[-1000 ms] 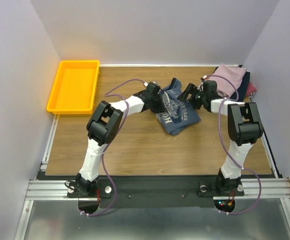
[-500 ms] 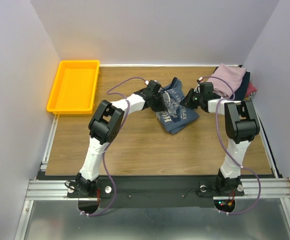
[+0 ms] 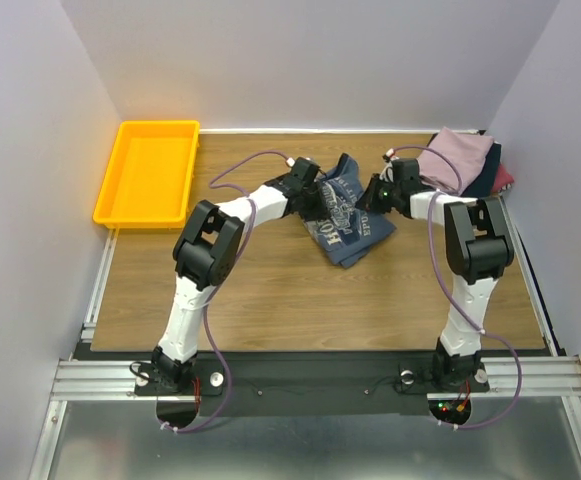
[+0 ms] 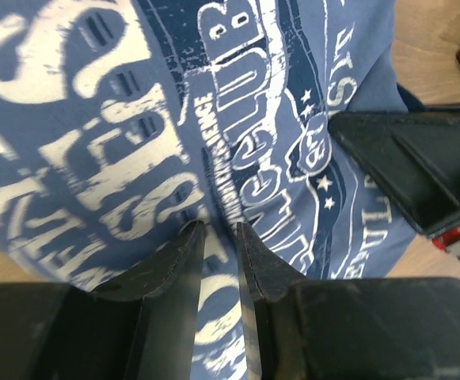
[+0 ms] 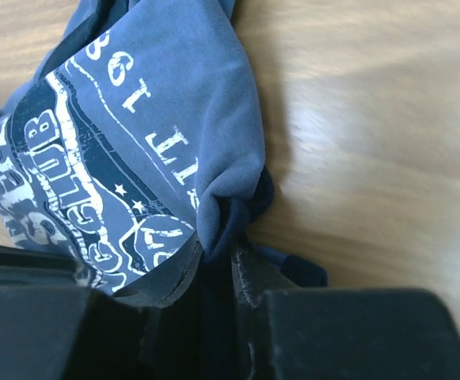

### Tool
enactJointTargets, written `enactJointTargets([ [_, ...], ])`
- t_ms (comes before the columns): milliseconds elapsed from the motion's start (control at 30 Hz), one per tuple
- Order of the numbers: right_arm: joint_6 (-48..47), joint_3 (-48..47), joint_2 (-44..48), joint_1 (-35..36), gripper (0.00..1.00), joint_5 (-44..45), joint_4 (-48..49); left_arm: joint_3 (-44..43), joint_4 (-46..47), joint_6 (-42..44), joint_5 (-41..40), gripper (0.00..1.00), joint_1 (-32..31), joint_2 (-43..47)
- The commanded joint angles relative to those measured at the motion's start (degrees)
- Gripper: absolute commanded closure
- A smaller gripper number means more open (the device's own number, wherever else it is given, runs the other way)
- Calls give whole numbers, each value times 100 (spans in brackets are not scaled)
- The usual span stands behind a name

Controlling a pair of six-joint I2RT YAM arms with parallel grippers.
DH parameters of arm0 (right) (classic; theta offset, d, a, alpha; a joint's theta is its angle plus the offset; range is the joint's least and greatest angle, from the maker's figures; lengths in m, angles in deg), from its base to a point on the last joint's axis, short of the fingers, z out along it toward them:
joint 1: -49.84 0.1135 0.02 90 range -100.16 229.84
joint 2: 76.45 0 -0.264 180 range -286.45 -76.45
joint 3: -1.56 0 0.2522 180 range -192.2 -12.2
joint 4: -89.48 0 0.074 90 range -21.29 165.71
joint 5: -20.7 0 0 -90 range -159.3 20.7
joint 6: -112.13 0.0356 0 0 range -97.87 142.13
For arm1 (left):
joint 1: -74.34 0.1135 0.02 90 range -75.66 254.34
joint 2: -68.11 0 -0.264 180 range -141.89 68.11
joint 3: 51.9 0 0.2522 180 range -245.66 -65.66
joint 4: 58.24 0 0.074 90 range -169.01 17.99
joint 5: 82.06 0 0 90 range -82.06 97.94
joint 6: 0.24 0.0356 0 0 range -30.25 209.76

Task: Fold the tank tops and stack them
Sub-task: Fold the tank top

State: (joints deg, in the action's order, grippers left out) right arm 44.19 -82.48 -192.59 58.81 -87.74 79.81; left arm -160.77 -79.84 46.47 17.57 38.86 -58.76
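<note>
The slate-blue tank top [image 3: 352,222] lies crumpled at the back middle of the wooden table, its pale lettering facing up. My left gripper [image 3: 315,197] is at its left edge. In the left wrist view the lettered cloth [image 4: 95,119] fills the frame and a crease of it runs in between the narrow jaws of the gripper [image 4: 216,229]. My right gripper [image 3: 373,195] is at the top's right edge. The right wrist view shows this gripper [image 5: 218,252] shut on a bunched fold of the blue cloth [image 5: 174,103] and its dark trim.
A pile with a mauve-pink top [image 3: 460,158], a navy one [image 3: 488,178] and a maroon one [image 3: 507,180] sits in the back right corner. A yellow tray [image 3: 105,190] stands at the back left. A black part of the other arm [image 4: 420,166] shows close by in the left wrist view.
My right gripper has shut on the blue top's right edge. Both grippers have moved only a little, and the top lies about where it was.
</note>
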Motion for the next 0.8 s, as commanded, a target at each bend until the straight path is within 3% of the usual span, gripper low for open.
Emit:
enactJointTargets([
  [0,-878,-564,-479,262,75,25,-769,229,-86,136,-750,65,331,962],
  [67,-1080,-924,-637,377,66,-20,-927,274,-157,215,-1145,65,691,1102],
  [100,-1290,-1396,-830,525,53,-2,-1224,213,-209,346,-1287,65,814,1112],
  [167,-1389,-1803,-1015,675,38,461,-1429,37,-472,496,-1681,65,1138,1051],
  [233,-1091,-2198,-1078,720,16,945,-1561,-147,-482,785,-1753,65,1350,893],
  [300,-706,-2323,-886,720,5,1489,-1561,-532,-700,1066,-1763,65,1421,682],
  [400,-309,-2289,-404,720,0,2526,-1579,-990,-1026,1296,-1807,65,1439,225],
  [533,157,-1841,439,650,0,3591,-1605,-861,-747,1411,-1185,65,1430,13],
  [700,771,-745,1320,614,0,3567,-1781,-334,-438,1271,-787,65,1422,31],
  [767,957,-234,1776,614,0,3112,-1781,-167,-298,1183,-656,66,1413,92],
])
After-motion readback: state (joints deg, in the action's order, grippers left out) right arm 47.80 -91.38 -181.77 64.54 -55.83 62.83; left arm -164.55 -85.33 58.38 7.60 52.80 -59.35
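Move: The tank top, already gripped by both hands, has its middle about 7 cm right of the left hand, level with it and some 4 cm below. From the right hand that middle lies about 4 cm to the left, 1 cm back and 3 cm below. The yellow tray is roughly 50 cm left of the left hand and 14 cm farther out. The folded stack sits some 27 cm right of the right hand and 14 cm ahead. The tank top is swept left and forward, still pinched by the left hand, which arcs about 19 cm left and 12 cm out, rising then sinking, turns counter-clockwise, and eases a little back. The right hand follows some 5 cm forward and left, opens wide and lets go, then withdraws right and up, turning clockwise. ##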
